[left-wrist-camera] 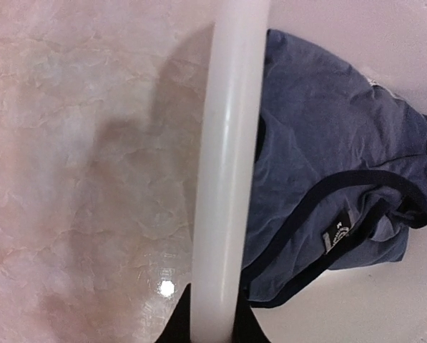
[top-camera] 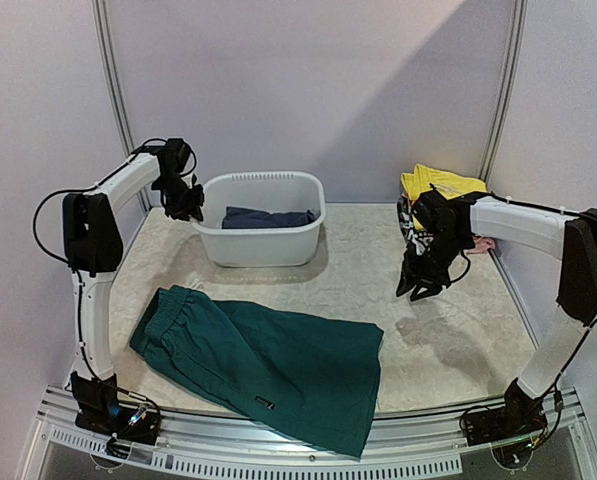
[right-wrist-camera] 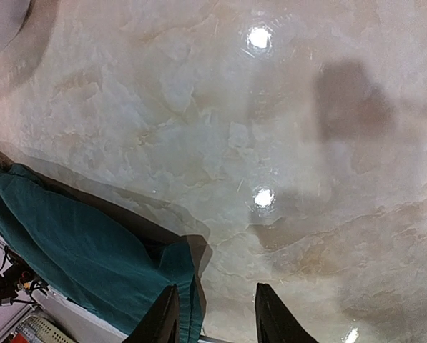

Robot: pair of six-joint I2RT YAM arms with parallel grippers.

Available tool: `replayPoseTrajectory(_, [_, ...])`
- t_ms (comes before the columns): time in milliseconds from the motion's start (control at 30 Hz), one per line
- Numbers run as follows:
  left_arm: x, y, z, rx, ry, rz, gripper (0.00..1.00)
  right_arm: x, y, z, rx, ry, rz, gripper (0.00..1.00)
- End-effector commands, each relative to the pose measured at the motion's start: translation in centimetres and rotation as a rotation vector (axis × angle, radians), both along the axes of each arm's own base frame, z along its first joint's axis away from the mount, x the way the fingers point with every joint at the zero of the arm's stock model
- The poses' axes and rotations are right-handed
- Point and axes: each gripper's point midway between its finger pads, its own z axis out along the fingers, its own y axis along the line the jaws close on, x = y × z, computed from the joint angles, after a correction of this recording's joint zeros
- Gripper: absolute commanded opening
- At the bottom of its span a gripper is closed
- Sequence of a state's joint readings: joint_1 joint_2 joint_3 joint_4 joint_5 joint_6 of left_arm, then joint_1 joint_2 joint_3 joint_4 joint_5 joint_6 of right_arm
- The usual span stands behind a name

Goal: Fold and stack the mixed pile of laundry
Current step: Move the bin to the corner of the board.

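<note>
Dark teal shorts lie spread flat on the table's near side; in the right wrist view the teal shorts fill the lower left. A navy-blue garment lies crumpled inside the white tub; the left wrist view shows this navy-blue garment with dark trim and a small label. My left gripper is at the tub's left edge, and its jaws are shut on the tub's rim. My right gripper hangs open over bare table right of the shorts, with nothing between its fingers.
A small heap of clothes with a yellow garment on top sits at the back right, behind the right arm. White walls close in the table on three sides. The marble-patterned tabletop shows between the shorts and the right arm.
</note>
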State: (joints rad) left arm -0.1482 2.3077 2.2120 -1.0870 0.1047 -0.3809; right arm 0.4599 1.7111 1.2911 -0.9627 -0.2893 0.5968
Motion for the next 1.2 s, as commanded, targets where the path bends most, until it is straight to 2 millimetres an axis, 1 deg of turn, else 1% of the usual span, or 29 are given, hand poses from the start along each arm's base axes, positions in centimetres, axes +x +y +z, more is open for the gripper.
replayPoseTrajectory(0, [-0.8,1.7,2.7,0.035,-0.035,0.069,0.03,0.3,-0.1,1.4,0.005,-0.044,-0.01,0.36])
replayPoseTrajectory(67, [-1.9,2.6,3.0,0.055,-0.026,0.12,0.02,0.3,0.0,1.5,0.01,-0.048,-0.022,0.36])
replayPoseTrajectory(100, [-2.6,2.7,3.7,0.05,-0.031,0.141,0.01,0.4,0.0,1.4,0.012,-0.05,-0.03,0.36])
replayPoseTrajectory(133, [-3.2,3.3,4.0,0.065,-0.036,0.177,0.01,0.4,0.0,1.4,0.014,-0.051,-0.035,0.36])
replayPoseTrajectory(300, [-6.2,5.4,4.9,0.048,-0.061,0.35,0.0,0.2,0.0,1.3,0.024,-0.045,-0.064,0.36])
replayPoseTrajectory(433, [-9.0,7.3,4.9,0.013,-0.073,0.528,0.0,0.0,-0.3,1.4,0.021,-0.051,-0.081,0.36])
replayPoseTrajectory(567, [-11.2,9.3,5.3,-0.04,-0.112,0.714,0.0,-0.6,-0.7,1.7,0.018,-0.059,-0.104,0.37])
replayPoseTrajectory(600, [-12.0,9.8,4.8,-0.048,-0.107,0.759,0.0,-0.8,-0.9,1.7,0.017,-0.057,-0.107,0.37])
replayPoseTrajectory(633, [-12.6,10.4,4.8,-0.061,-0.112,0.814,0.0,-0.9,-1.0,1.8,0.017,-0.058,-0.111,0.37])
replayPoseTrajectory(767, [-14.4,12.3,4.0,-0.133,-0.137,1.015,0.0,-1.8,-1.6,1.8,0.015,-0.058,-0.125,0.37])
replayPoseTrajectory(867, [-15.0,13.1,3.4,-0.187,-0.177,1.149,0.0,-2.6,-2.0,2.0,0.012,-0.059,-0.134,0.37])
replayPoseTrajectory(933, [-14.9,13.8,3.5,-0.199,-0.218,1.21,0.0,-3.2,-2.3,2.1,0.011,-0.06,-0.137,0.37])
replayPoseTrajectory(1167, [-13.4,15.9,3.8,-0.207,-0.327,1.382,0.0,-4.8,-3.4,2.3,-0.004,-0.061,-0.144,0.38])
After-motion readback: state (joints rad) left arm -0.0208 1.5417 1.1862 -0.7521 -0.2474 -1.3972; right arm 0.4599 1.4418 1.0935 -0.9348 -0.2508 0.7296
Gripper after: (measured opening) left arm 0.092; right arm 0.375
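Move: The left hand already pinches the bin's left rim; the board's far-left corner lies about 12 cm ahead, 11 cm left and 12 cm below. The bin's middle is some 14 cm right and 1 cm ahead. The teal garment's waistband lies roughly 20 cm straight back. From the right hand, that corner is about 35 cm ahead and 55 cm left. Keeping its rim pinch, the left hand swings back about 16 cm and left 13, turning some 70 degrees counter-clockwise. ##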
